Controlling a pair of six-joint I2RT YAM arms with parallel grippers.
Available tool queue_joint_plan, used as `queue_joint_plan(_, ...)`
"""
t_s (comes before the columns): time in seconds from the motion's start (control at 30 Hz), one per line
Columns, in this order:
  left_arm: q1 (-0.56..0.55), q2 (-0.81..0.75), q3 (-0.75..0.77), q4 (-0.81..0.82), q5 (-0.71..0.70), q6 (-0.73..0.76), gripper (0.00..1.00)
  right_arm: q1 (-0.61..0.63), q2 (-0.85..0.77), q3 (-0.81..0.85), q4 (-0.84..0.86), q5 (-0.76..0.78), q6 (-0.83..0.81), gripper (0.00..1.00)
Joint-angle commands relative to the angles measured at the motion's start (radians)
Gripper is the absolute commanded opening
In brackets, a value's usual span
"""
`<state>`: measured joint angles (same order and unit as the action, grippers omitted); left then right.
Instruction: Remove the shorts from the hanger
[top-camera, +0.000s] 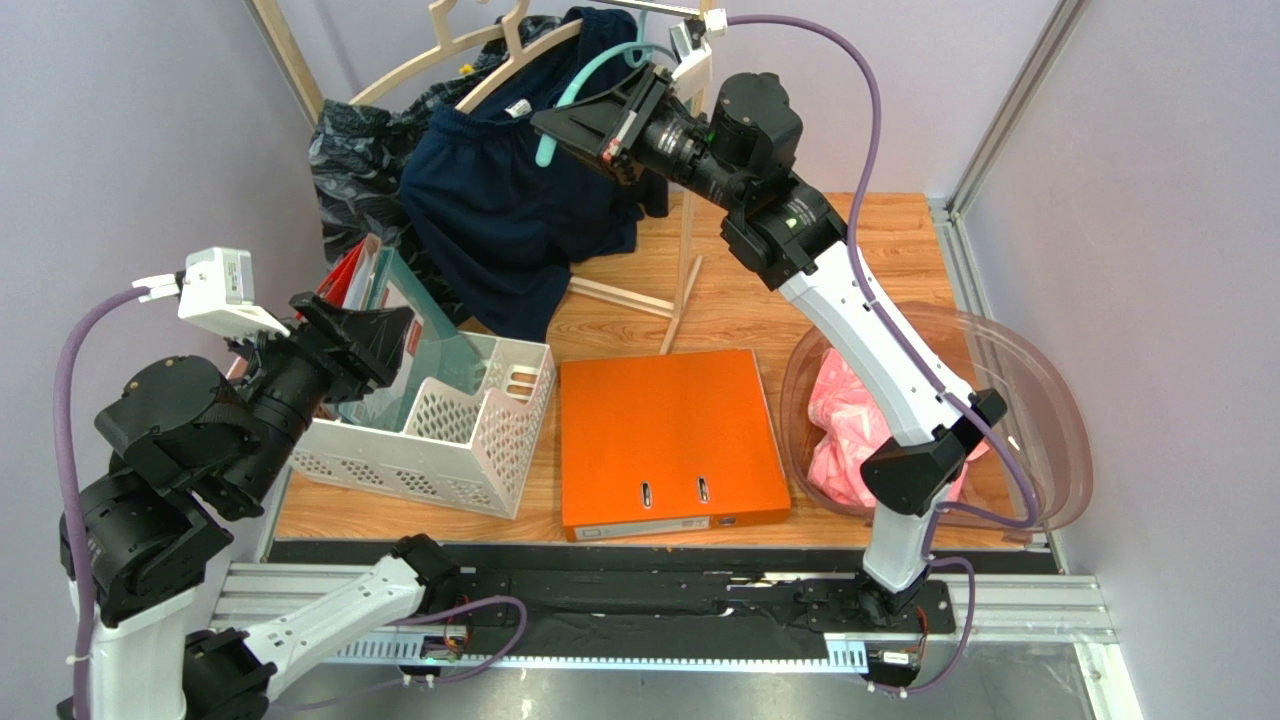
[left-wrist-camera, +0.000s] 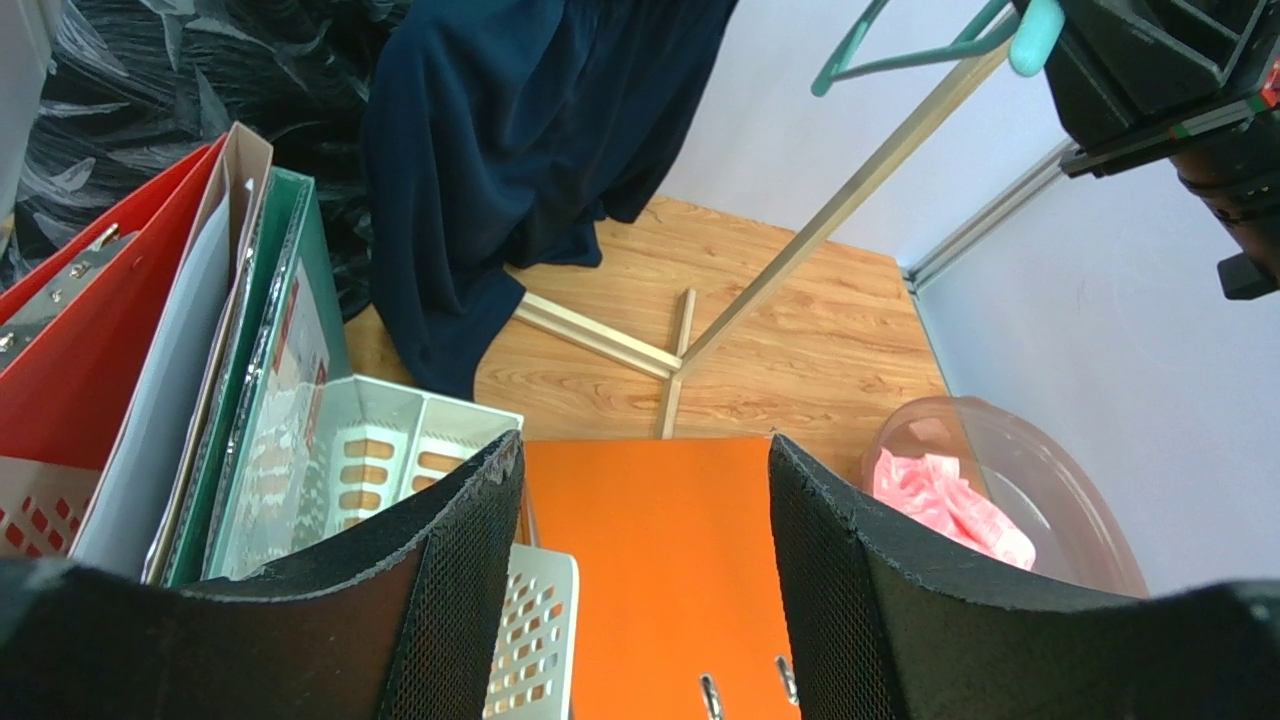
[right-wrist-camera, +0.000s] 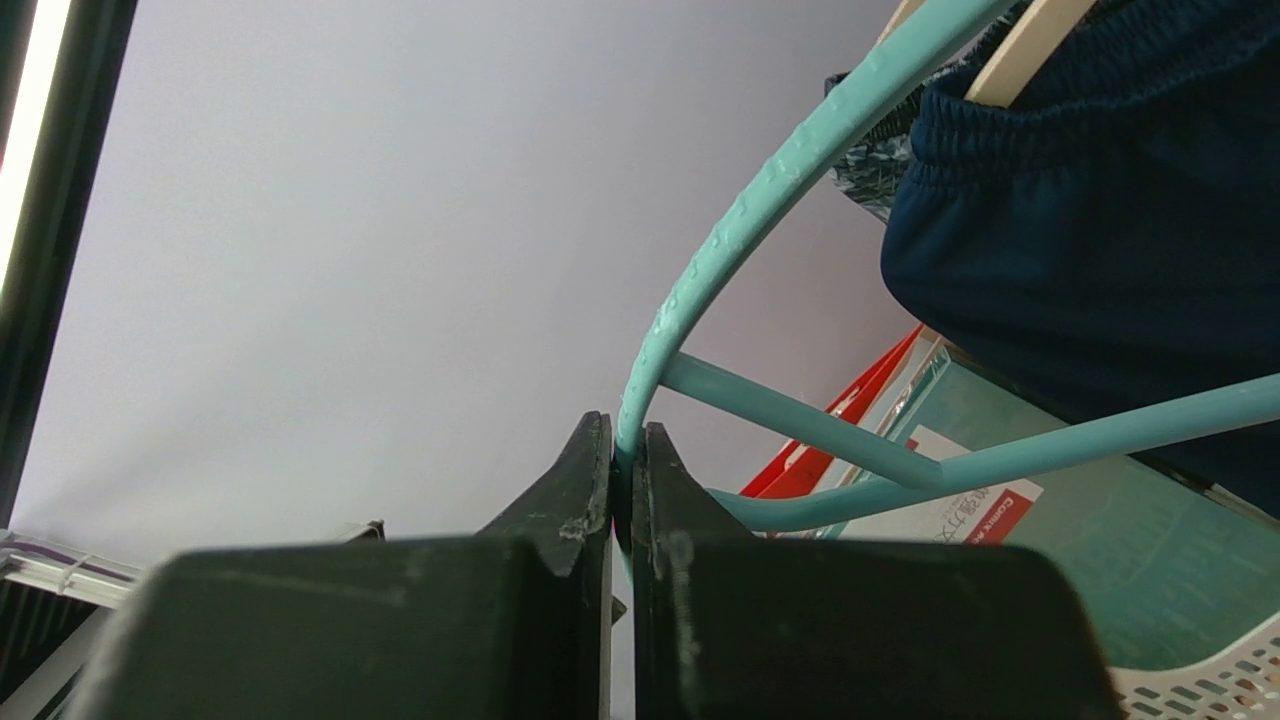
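Note:
The pink shorts (top-camera: 845, 428) lie crumpled inside a clear plastic bin (top-camera: 1052, 393) at the right of the table, apart from the hanger; the left wrist view shows them too, the shorts (left-wrist-camera: 950, 504) low in the bin (left-wrist-camera: 1070, 495). The thin teal hanger (top-camera: 595, 68) is bare and held up at the back. My right gripper (top-camera: 583, 129) is shut on it, and in the right wrist view the teal hanger (right-wrist-camera: 751, 210) runs down between the closed jaws of the gripper (right-wrist-camera: 628, 453). My left gripper (top-camera: 364, 336) stands open and empty over the white basket; its fingers (left-wrist-camera: 451, 600) frame the orange binder.
An orange binder (top-camera: 670, 443) lies flat at the table's middle. A white basket (top-camera: 451, 438) with red and green folders stands at the left. Dark navy shorts (top-camera: 511, 195) hang on a pale wooden hanger (top-camera: 451, 45) at the back. Wooden rack sticks (top-camera: 679, 293) cross behind the binder.

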<state>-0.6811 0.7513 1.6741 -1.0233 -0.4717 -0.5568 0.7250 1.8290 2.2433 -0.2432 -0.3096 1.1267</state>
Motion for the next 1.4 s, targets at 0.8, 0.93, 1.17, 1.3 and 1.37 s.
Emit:
queue_joint_plan(0.8, 0.000, 0.020, -0.004, 0.029, 0.031, 0.001, 0.67, 0.045, -0.172, -0.220, -0.140, 0.003, -0.212, 0.23)
queue_joint_plan(0.93, -0.001, 0.029, 0.001, 0.031, 0.041, 0.006, 0.67, 0.044, -0.171, -0.185, -0.277, 0.075, -0.260, 0.36)
queue_joint_plan(1.17, 0.000, 0.057, 0.004, 0.032, 0.077, 0.017, 0.67, 0.044, -0.201, -0.159, -0.487, 0.156, -0.356, 0.55)
queue_joint_plan(1.3, -0.001, 0.080, 0.013, 0.035, 0.105, 0.032, 0.68, 0.044, -0.240, -0.142, -0.609, 0.217, -0.421, 0.78)
queue_joint_plan(1.37, 0.000, 0.091, 0.021, 0.040, 0.126, 0.038, 0.68, 0.044, -0.254, -0.131, -0.655, 0.268, -0.458, 0.84)
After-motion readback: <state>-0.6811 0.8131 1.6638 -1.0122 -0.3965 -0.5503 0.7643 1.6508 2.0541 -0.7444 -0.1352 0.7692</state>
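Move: Ahead and above is the rail: from the right hand, which already pinches the teal hanger by one arm, it lies about 12 cm forward, 11 cm right and 10 cm up. The navy shorts hang roughly 12 cm farther out than this hand, 5 cm to its left and 12 cm below. The rack's wooden post stands about 12 cm ahead and 18 cm right. From the idle left hand, the rail lies about 28 cm forward, 23 cm right and 18 cm up. Drawing back about 3 cm while sinking, the right hand eases the pinched hanger arm down from the rail, then opens its fingers widely and lets go. The hand keeps dropping, some 12 cm in all, drifts nearly 5 cm right late on, and tips its fingers down about 30 degrees. The open left hand finally edges some 2 cm right and slightly forward. ##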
